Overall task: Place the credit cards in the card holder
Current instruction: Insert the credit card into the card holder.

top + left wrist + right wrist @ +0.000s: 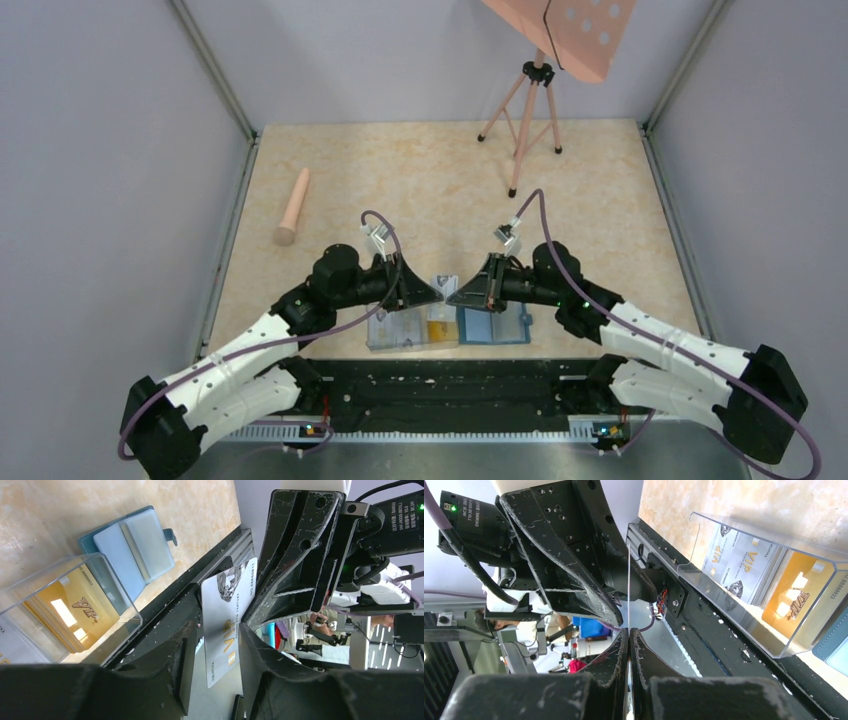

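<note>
A white credit card (225, 615) with gold VIP lettering hangs in the air above the table's near edge. My right gripper (629, 630) is shut on its faces, so the card (628, 590) appears edge-on there. My left gripper (220, 625) straddles the card's long edges: the right finger overlaps one edge and a narrow gap shows at the left finger. Both grippers (432, 293) (458, 295) meet tip to tip. The teal card holder (135, 545) (495, 325) lies open on the table beside the clear box (70, 605), which holds a gold card (794, 600) and white cards (739, 560).
A black rail (440, 385) runs along the near edge under the grippers. A beige cylinder (293, 207) lies at the left. A pink tripod (525, 120) stands at the back right. Grey walls close in the sides.
</note>
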Available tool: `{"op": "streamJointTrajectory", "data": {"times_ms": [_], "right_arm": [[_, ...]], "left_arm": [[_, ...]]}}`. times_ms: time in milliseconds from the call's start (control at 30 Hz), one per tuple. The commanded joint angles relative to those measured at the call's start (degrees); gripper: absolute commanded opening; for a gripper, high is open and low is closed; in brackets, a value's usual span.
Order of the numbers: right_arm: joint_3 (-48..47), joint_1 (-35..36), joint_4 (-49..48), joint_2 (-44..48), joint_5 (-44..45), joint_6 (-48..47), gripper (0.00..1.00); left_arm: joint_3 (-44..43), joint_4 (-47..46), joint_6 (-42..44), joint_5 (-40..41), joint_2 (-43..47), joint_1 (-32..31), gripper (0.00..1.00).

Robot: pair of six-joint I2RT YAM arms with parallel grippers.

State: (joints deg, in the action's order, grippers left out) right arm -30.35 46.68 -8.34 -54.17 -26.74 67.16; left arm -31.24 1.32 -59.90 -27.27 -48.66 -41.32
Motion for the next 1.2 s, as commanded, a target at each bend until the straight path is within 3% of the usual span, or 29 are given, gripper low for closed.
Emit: {"op": "streamJointTrajectory", "data": {"times_ms": [0, 167, 333, 500, 567, 667, 767, 833, 900, 1067, 1167], "right_arm": [[0.6, -1.2, -2.4, 1.6, -0.5, 0.0, 0.00], [1.0, -2.2, -3.2, 0.8, -1.1, 0.0, 0.00], [1.1, -2.5, -4.6, -1.0, -2.5, -0.1, 0.00], [1.4, -2.6, -4.5, -1.8, -2.9, -0.9, 0.01], [1.6, -3.0, -3.8, -1.2, -2.4, -1.4, 0.09], [2.1, -4.0, 0.1, 0.1, -0.6, -2.4, 0.32], [0.6, -4.8, 12.5, 2.2, 4.7, -6.0, 0.55], [-0.8, -5.1, 21.4, 3.7, 9.0, -8.5, 0.64], [-1.9, -5.4, 28.3, 5.0, 13.5, -10.5, 0.68], [-3.8, -6.3, 42.2, 5.2, 21.7, -13.5, 0.67], [-3.0, -6.8, 45.6, 4.1, 23.5, -13.7, 0.66]], "left_arm": [[-0.8, -3.3, 0.5, -1.7, 0.1, -0.1, 0.39], [-0.9, -6.1, 0.1, -4.2, 0.5, -0.1, 0.25], [-1.0, -6.3, 0.0, -4.2, 0.3, -0.1, 0.00], [-0.8, -6.6, -0.2, -3.7, -0.1, -0.1, 0.00], [-0.8, -6.1, -0.1, -3.0, -0.1, -0.1, 0.00], [-0.6, -4.6, -0.1, 0.3, 0.2, -0.1, 0.00], [-0.3, -3.0, -0.6, 4.1, 0.7, -0.1, 0.00], [-0.1, -3.6, -1.1, 5.2, 0.2, -0.1, 0.00], [-0.2, -4.7, -1.0, 5.1, -1.4, -0.1, 0.00], [-1.2, -10.2, -2.3, 2.0, -10.0, -0.9, 0.00], [-1.5, -15.4, -3.8, 2.9, -16.2, -2.5, 0.00]]}}
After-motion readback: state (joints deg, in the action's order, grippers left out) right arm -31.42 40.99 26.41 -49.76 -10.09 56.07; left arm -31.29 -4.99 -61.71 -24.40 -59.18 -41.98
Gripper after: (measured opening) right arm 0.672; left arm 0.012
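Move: Just to the left hand's right, about 2 cm off and at its own height, is the credit card it is to take, still pinched by the right hand. Below the left hand by some 15 cm, the clear box's middle lies about 6 cm to its left and 1 cm back, and the open card holder 13 cm to its right, also 1 cm back. From the right hand the holder is about 10 cm right, level fore and aft, and 15 cm down; the clear box is 9 cm left and 1 cm back, equally low. Closing almost in place, the left fingers pinch the credit card while the right hand still grips it. The right fingers then open wide and let go, and that hand sinks about 10 cm and draws off 9 cm right to above the card holder, its fingers tipping some 30 degrees downward. Late on, the left hand carries the card down, forward and a little right. ##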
